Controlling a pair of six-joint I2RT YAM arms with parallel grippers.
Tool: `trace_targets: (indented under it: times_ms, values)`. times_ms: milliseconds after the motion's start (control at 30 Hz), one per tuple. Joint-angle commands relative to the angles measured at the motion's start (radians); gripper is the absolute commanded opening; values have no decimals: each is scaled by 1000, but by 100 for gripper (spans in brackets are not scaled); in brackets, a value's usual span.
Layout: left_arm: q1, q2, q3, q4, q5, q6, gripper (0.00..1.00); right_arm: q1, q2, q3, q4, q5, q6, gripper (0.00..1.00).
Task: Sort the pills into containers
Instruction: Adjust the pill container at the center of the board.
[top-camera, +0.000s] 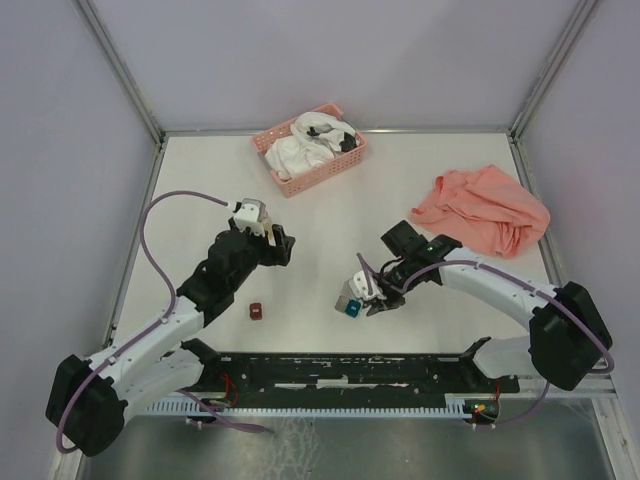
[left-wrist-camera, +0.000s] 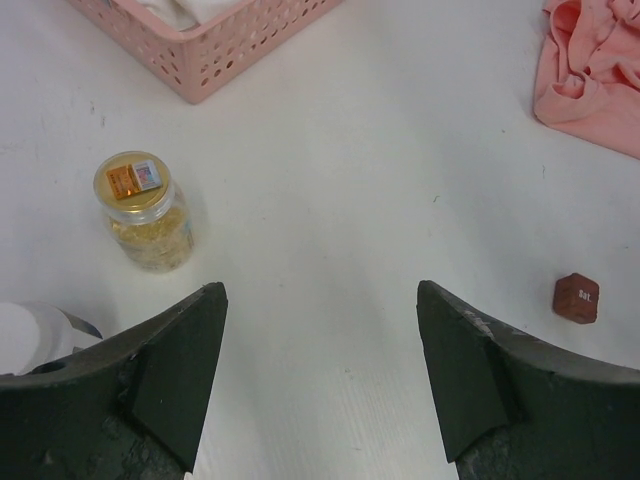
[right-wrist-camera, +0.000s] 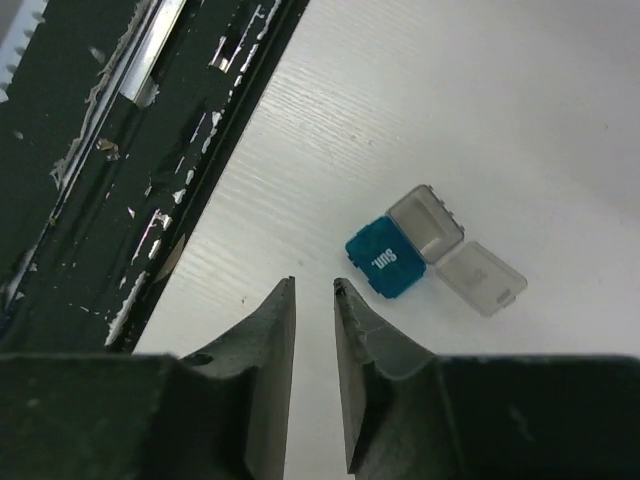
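Note:
The pills show as a golden mass inside a small clear jar (left-wrist-camera: 147, 212) that stands upright, left of and beyond my left fingers. My left gripper (left-wrist-camera: 320, 288) (top-camera: 283, 245) is open wide over bare table, holding nothing. A dark red container (left-wrist-camera: 577, 298) (top-camera: 257, 310) lies on its near side, lid shut. My right gripper (right-wrist-camera: 314, 282) (top-camera: 372, 303) is open by a narrow gap, nothing in it. Just past its tips sit a shut teal container (right-wrist-camera: 385, 258) (top-camera: 352, 309) and a grey container (right-wrist-camera: 425, 222) (top-camera: 348, 292) with its clear lid flipped open.
A pink slatted basket (top-camera: 310, 150) (left-wrist-camera: 215, 55) of white cloths stands at the back. A pink cloth (top-camera: 480, 210) (left-wrist-camera: 595, 70) lies crumpled at the right. A black rail (top-camera: 350, 375) (right-wrist-camera: 110, 170) runs along the near edge. A white rounded object (left-wrist-camera: 25, 335) shows by my left finger.

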Motion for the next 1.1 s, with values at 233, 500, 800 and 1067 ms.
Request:
trace_targets:
  times_ms: [233, 500, 800, 1067]
  values:
    - [7, -141, -111, 109, -73, -51, 83, 326, 179, 30, 134, 327, 8, 10]
    - [7, -169, -128, 110, -77, -53, 83, 368, 280, 80, 194, 467, 146, 10]
    - [7, -178, -131, 101, -69, -54, 83, 354, 302, 98, 260, 616, 242, 11]
    - [6, -190, -135, 97, -66, -58, 83, 306, 296, 106, 317, 667, 328, 13]
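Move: The open pill container lies about 5 cm ahead of the right hand, 4 cm to its left and some 9 cm below. One red block sits roughly 9 cm ahead and 4 cm to the right of that hand, the other only 2 cm ahead but about 24 cm to its left, both about 9 cm down. From the left hand the container is around 5 cm back, 12 cm to the right and 16 cm below. Almost touching the teal compartment's near side, though contact can't be confirmed, the right fingertips end low beside the pill container. The right hand drops about 8 cm while going back and left, then sweeps some 7 cm forward close to the board; its fingers nearly shut and tip steeply downward. The left hand eases slightly left and back, staying open. ##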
